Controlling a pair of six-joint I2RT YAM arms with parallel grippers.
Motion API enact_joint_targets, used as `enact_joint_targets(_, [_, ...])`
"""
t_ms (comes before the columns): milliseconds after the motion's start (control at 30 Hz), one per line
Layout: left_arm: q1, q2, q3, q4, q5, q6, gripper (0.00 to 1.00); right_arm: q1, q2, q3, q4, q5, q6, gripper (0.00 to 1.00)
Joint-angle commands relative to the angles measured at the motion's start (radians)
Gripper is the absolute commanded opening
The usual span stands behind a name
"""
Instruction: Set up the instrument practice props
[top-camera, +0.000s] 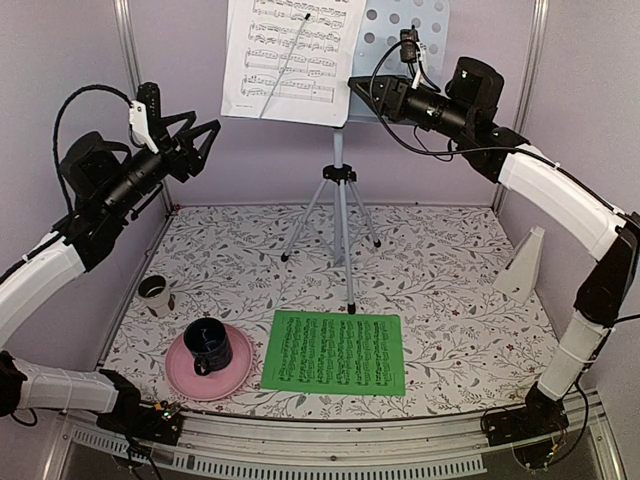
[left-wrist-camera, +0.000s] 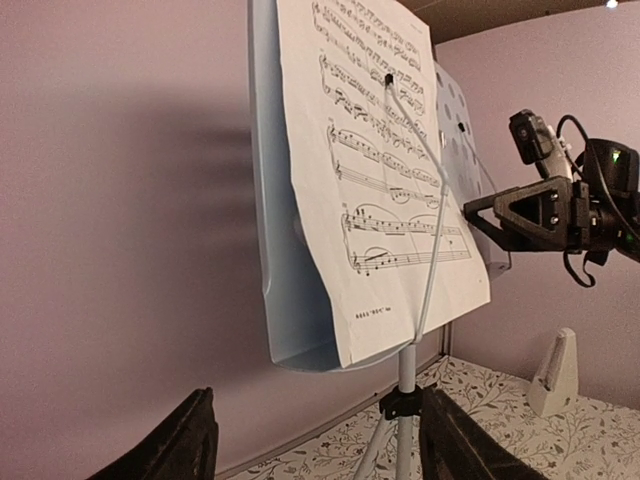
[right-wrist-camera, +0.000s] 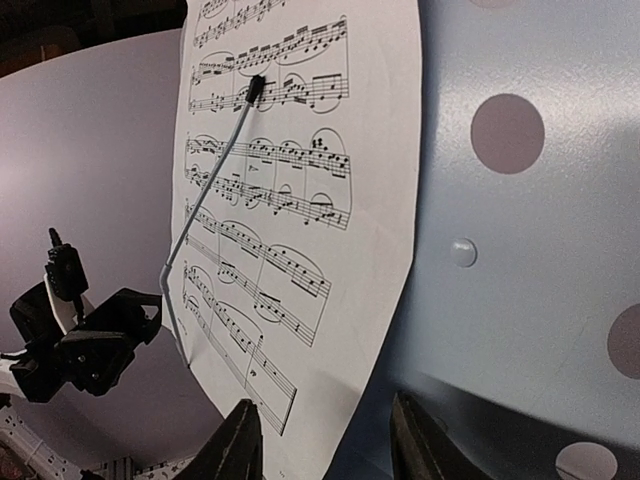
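Note:
The pale-blue music stand (top-camera: 405, 25) rises on its silver tripod (top-camera: 340, 210) at the back middle. A white sheet of music (top-camera: 290, 55) rests on its left half under a thin wire arm (top-camera: 285, 65). My right gripper (top-camera: 358, 88) hovers close in front of the stand's face (right-wrist-camera: 530, 250). It is open, and the white sheet's right edge (right-wrist-camera: 400, 200) runs up between its jaws (right-wrist-camera: 325, 415). My left gripper (top-camera: 200, 135) hangs open in the air left of the stand, empty (left-wrist-camera: 315, 400). The green sheet of music (top-camera: 335, 352) lies flat at the front. The white metronome (top-camera: 523, 265) stands at the right.
A dark mug (top-camera: 208, 345) sits on a pink plate (top-camera: 235, 378) at the front left, with a small beige cup (top-camera: 155, 293) behind it. Lilac walls close in the back and both sides. The tripod's legs spread over the floral mat (top-camera: 450, 290).

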Motion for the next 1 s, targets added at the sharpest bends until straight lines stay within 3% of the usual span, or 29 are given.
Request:
enact_joint_targets(0, [-0.012, -0.017, -0.006, 0.025, 0.009, 0.019, 0.69, 0.001, 0.032, 0.006, 0.016, -0.003, 0.031, 0.46])
enact_joint_targets(167, [-0.012, -0.008, -0.001, 0.034, 0.021, 0.025, 0.69, 0.009, 0.052, 0.021, 0.017, -0.008, 0.033, 0.45])
enact_joint_targets(267, [-0.012, -0.004, -0.002, 0.039, 0.026, 0.023, 0.68, 0.012, 0.059, 0.029, 0.019, -0.018, 0.033, 0.39])
enact_joint_targets(533, [-0.012, -0.011, -0.011, 0.049, 0.021, 0.026, 0.68, 0.014, 0.077, 0.052, 0.036, 0.005, 0.002, 0.0])
enact_joint_targets(967, [-0.011, -0.006, -0.011, 0.057, 0.007, 0.037, 0.67, 0.014, 0.121, 0.127, 0.044, 0.064, -0.058, 0.0])
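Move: The sheet music's free right edge, a little above its lower corner, is just off the right fingertips: roughly 2 cm ahead, 2 cm left and 2 cm lower. From that hand, the clip over the sheet stands some 13 cm left and 5 cm farther out, the bare right clip about 11 cm right and 3 cm out. The tray's bottom lip runs about 8 cm below, its middle 3 cm left and 1 cm out. From the left hand the edge lies about 25 cm right, 10 cm ahead, slightly higher. Onto the sheet's right edge near the bottom corner, the right hand sinks nearly 3 cm while edging left and forward, its fingers shutting from half open to fully closed to pinch the paper. With the fingers shut it rises about 1.5 cm and eases slightly farther forward against the stand, its attitude almost unchanged. ##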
